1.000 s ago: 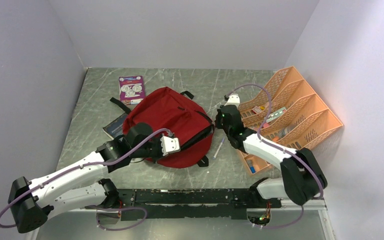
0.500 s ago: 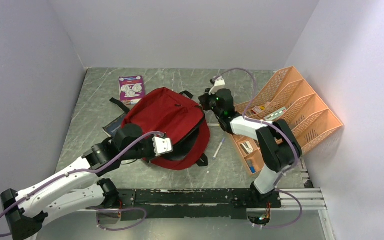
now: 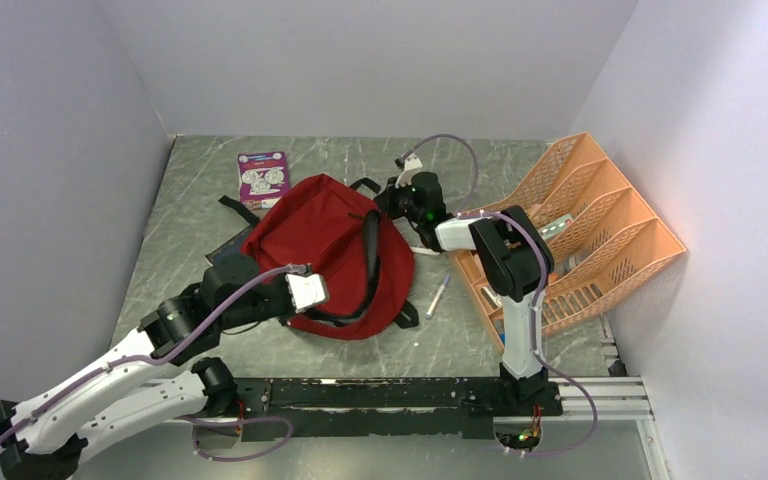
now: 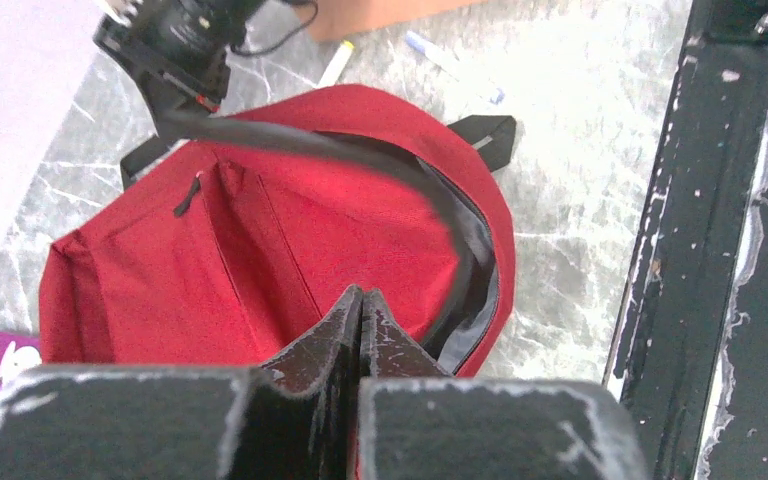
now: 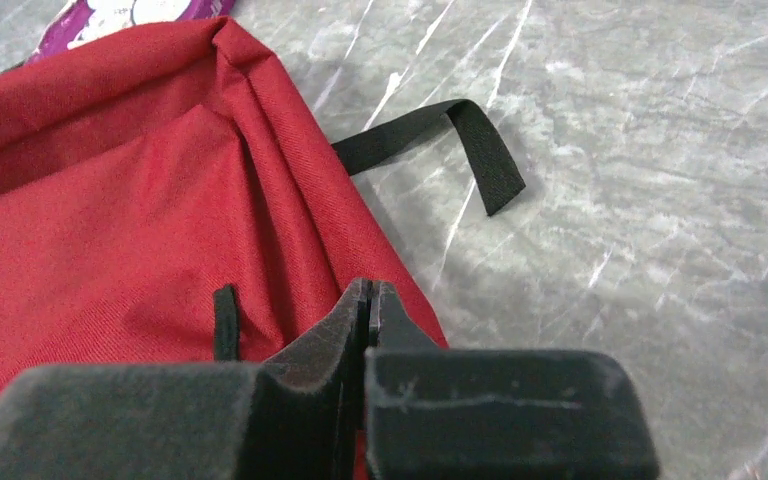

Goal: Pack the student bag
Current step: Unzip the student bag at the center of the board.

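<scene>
The student bag (image 3: 310,225), dark red with black trim, lies in the middle of the table. My left gripper (image 3: 322,300) is at its near-left edge, shut with nothing between the fingers (image 4: 345,318). My right gripper (image 3: 384,206) is at the bag's far-right corner and is shut on the bag. A taut black zipper band (image 4: 360,155) runs from the right gripper down to the opening, where grey lining (image 4: 475,315) shows. In the right wrist view the shut fingertips (image 5: 352,305) sit over red fabric beside a loose black strap (image 5: 440,140).
A purple booklet (image 3: 263,178) lies beyond the bag and a dark blue notebook (image 3: 225,255) pokes out at its left. A pen (image 3: 438,296) lies right of the bag. An orange organiser (image 3: 590,230) stands on the right. A black rail (image 3: 390,392) runs along the near edge.
My right gripper has moved left and away from the organiser to the bag's far corner, drawing the black band up with it. The left gripper has pulled back to the left.
</scene>
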Action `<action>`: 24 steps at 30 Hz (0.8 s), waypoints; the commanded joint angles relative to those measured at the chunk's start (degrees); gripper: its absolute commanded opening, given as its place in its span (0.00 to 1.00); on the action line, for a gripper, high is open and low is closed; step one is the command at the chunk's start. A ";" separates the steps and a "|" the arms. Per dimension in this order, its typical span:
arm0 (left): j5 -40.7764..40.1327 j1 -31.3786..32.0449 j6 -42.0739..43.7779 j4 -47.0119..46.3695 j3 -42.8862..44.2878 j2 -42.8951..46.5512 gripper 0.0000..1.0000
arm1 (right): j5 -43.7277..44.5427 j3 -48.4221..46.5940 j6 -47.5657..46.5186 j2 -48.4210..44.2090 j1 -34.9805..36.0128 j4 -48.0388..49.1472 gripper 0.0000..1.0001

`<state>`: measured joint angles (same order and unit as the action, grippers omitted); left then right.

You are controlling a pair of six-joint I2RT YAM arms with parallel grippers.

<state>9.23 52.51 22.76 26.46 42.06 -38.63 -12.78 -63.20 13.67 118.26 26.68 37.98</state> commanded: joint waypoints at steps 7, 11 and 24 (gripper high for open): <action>-3.41 0.38 -4.21 -0.02 1.82 3.53 0.07 | -4.67 -6.03 4.69 3.92 -0.92 7.05 0.00; -13.86 0.37 -12.11 -5.94 0.51 3.17 0.61 | -5.68 -1.79 5.94 -0.47 -0.84 8.59 0.00; -16.15 0.74 -39.01 -29.69 5.19 -23.25 0.97 | -6.84 6.96 9.59 -10.15 -0.75 6.91 0.00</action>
<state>-4.14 52.62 -5.23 6.33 44.95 -57.34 -18.70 -57.87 21.61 109.93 26.04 43.13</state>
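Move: Beyond the left hand, about 14 cm ahead, 11 cm right and 15 cm down, lies the middle of the student bag's open zip line; the bag's middle is some 18 cm ahead, 3 cm right and 17 cm down, and the black strap end about 2 cm ahead, 20 cm right and 20 cm down. The right hand has the zip pull at its fingertips, with the small pocket tab 6 cm left and 2 cm back, and the strap loop 5 cm ahead and 4 cm left. Rising 2 cm first, the left hand opens from nearly shut to fully wide, then swings about 7 cm forward and 5 cm right over the bag, turning counter-clockwise some 20 degrees and dipping again at the end. The right hand, still shut on the zip's far end, pushes 2 cm on forward and a little left, then draws back about 4 cm while lifting 6 cm. ##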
